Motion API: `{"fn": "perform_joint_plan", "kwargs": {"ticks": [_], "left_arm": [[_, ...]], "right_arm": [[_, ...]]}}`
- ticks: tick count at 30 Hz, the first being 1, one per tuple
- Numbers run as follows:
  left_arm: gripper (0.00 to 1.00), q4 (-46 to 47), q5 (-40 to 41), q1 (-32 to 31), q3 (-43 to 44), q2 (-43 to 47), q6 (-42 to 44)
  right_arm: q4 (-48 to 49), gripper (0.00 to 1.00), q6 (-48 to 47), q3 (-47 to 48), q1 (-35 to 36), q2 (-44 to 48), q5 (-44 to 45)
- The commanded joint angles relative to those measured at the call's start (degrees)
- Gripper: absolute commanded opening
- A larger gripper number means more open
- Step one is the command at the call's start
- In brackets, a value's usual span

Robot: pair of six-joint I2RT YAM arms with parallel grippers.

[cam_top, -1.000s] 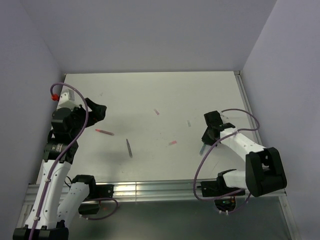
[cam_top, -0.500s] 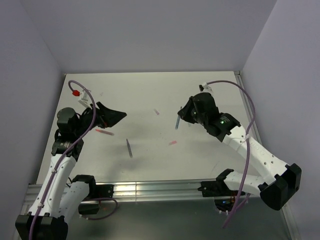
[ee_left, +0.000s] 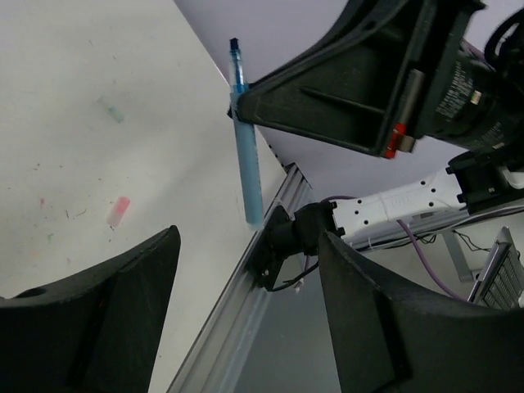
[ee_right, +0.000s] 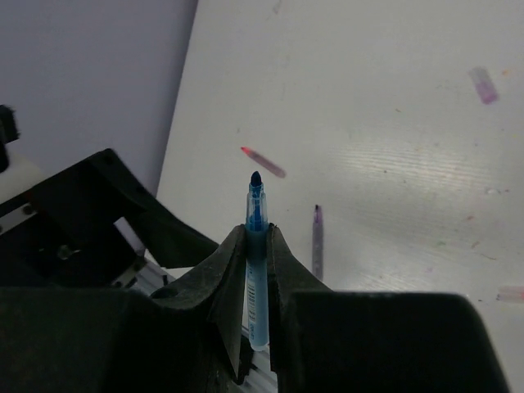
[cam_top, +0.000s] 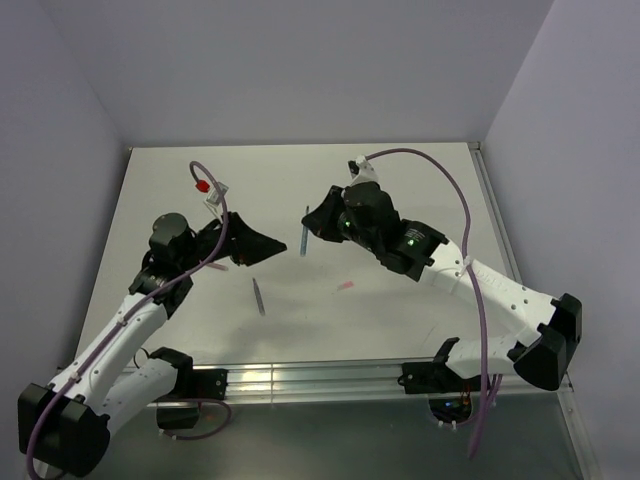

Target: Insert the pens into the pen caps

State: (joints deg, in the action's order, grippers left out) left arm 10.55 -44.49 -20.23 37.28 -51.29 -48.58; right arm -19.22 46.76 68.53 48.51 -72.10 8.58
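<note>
My right gripper (cam_top: 311, 228) is shut on the blue pen (ee_right: 256, 246) and holds it above the middle of the table, with the tip sticking out past the fingers. My left gripper (cam_top: 262, 247) hangs just left of it, open and empty; in the left wrist view the blue pen (ee_left: 246, 155) stands beyond the fingers (ee_left: 98, 303). The dark grey pen (cam_top: 259, 297) and the red pen (ee_right: 264, 162) lie flat on the table. A pinkish cap (cam_top: 346, 286) lies to the right of the grey pen. Another pinkish cap (ee_right: 483, 84) and a pale cap (ee_left: 110, 110) lie farther off.
The white table (cam_top: 420, 190) is walled on the left, back and right. An aluminium rail (cam_top: 300, 380) runs along its near edge by the arm bases. Purple cables (cam_top: 455, 200) loop above both arms.
Both arms have swung in toward the table's middle. The right gripper carried the blue pen up and left; the left gripper moved right toward it, and its jaws narrowed slightly.
</note>
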Motion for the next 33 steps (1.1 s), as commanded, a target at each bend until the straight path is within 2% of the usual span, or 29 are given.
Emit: {"fn": "perform_joint_plan", "kwargs": {"ticks": [1, 17, 23, 29, 33], "left_arm": [[0.72, 5.2, 2.7, -2.1, 1.7, -1.3, -0.8], [0.57, 16.5, 1.3, -4.2, -0.1, -5.6, -9.1], [0.48, 16.1, 1.5, -4.6, 0.0, -5.5, -9.6], [0.45, 15.7, 1.4, -4.6, -0.4, -5.5, -9.6], [0.4, 16.3, 1.6, -4.8, -0.8, -5.9, -10.0]], "right_arm": [[5.4, 0.0, 1.4, 3.7, 1.7, -0.5, 2.3], [6.0, 0.0, 2.5, 7.7, 5.8, -4.1, 4.0], [5.9, 0.0, 2.7, 8.2, 6.2, -5.2, 4.9], [5.3, 0.0, 2.4, 9.1, 6.3, -5.8, 5.4], [5.2, 0.0, 2.1, 9.5, 6.6, -6.3, 5.3]]}}
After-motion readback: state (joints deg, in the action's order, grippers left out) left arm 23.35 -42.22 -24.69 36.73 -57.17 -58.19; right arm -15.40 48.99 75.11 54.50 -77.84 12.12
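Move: The right hand holds the blue pen, tip up; its middle lies about 7 cm to the left hand's right, 3 cm farther out and 2 cm higher. From the right hand, the empty left fingers are thus some 7 cm left, 3 cm back and 2 cm below. Far below, about 26 cm down, the dark pen lies 14 cm left of the right hand and 5 cm back, the pink cap 9 cm right and 2 cm back. Right hand carries the blue pen 5 cm left, 3 cm up towards the left fingers, which creep right, half closing. ##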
